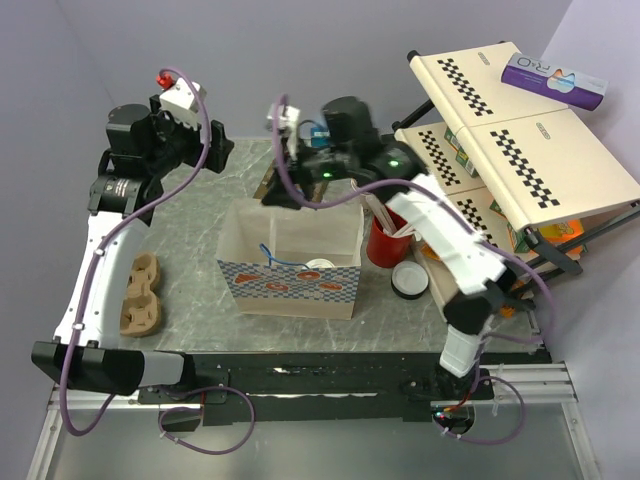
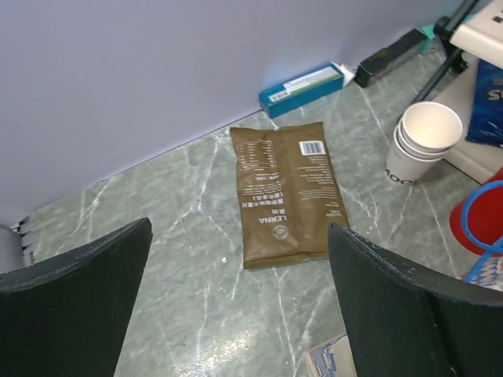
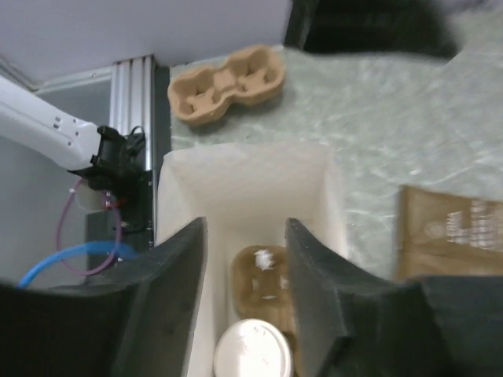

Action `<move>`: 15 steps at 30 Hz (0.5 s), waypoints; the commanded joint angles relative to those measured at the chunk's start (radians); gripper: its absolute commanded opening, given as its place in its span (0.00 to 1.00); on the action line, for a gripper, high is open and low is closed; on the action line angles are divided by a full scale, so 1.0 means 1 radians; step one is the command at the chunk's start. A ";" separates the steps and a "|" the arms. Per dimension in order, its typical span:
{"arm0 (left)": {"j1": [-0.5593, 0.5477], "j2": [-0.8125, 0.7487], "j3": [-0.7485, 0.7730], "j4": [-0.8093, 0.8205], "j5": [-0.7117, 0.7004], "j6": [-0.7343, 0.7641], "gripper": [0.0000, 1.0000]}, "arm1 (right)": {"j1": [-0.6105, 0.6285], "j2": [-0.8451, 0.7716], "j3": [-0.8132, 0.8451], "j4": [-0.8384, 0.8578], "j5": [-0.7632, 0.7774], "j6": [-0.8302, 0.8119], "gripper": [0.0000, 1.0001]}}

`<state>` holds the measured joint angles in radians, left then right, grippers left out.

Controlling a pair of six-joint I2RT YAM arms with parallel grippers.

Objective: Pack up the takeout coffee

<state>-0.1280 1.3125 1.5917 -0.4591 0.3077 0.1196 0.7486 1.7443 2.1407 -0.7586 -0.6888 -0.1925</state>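
Note:
The takeout coffee (image 3: 253, 349), a cup with a round white lid (image 1: 318, 265), stands inside the open paper bag (image 1: 250, 240). It sits in one end of a brown cup carrier (image 3: 263, 287) on the bag's floor. My right gripper (image 3: 246, 228) hangs over the bag's mouth, straight above the carrier, with its jaws parted and nothing between them. In the top view that gripper (image 1: 290, 190) is at the bag's far edge. My left gripper (image 2: 240, 228) stands wide open and empty at the back left (image 1: 212, 150), high over the table.
A brown pouch (image 2: 284, 188) lies behind the bag, with a stack of lidless cups (image 2: 420, 141) and a blue box (image 2: 302, 86) beyond it. A red cup of sticks (image 1: 385, 240) and a small black-rimmed tub (image 1: 410, 280) stand right of the bag. A second carrier (image 1: 140, 293) lies left. A shelf (image 1: 520, 150) fills the right side.

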 commanded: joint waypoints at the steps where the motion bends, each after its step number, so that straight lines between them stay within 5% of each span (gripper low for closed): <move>1: 0.005 -0.056 0.027 0.025 -0.021 0.009 0.99 | 0.009 0.035 0.166 -0.048 0.009 0.010 0.64; 7: 0.008 -0.068 -0.021 0.031 0.034 -0.015 0.99 | -0.005 -0.142 -0.002 0.060 0.251 -0.005 0.98; 13: 0.036 -0.056 -0.073 0.079 0.067 -0.112 0.99 | -0.006 -0.265 -0.174 0.122 0.637 -0.055 1.00; 15: 0.048 -0.052 -0.090 0.094 0.065 -0.176 0.99 | -0.003 -0.285 -0.224 0.168 0.893 -0.071 1.00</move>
<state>-0.1059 1.2591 1.5295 -0.4271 0.3462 0.0570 0.7456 1.5116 2.0106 -0.7029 -0.2535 -0.2363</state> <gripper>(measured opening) 0.994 0.994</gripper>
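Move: The open paper bag stands beneath the right hand, its middle about 3 cm ahead, 3 cm to the right and 27 cm below; the white straw is upright just under the half-open fingers. The coffee lid inside the bag is some 3 cm ahead, 9 cm right and 29 cm down. The red straw cup lies about 14 cm ahead and 26 cm right, 34 cm lower. From the left hand the bag's middle is roughly 10 cm back, 11 cm right and 27 cm below. Dipping a couple of centimetres down and to its left over the bag's mouth, the right hand opens its fingers from half to fully wide and lets the straw go. It then reverses, travelling about 9 cm right and 7 cm up, drifting slightly forward as the wrist rolls and turns some 25 degrees clockwise, the empty fingers leaving the bag. ##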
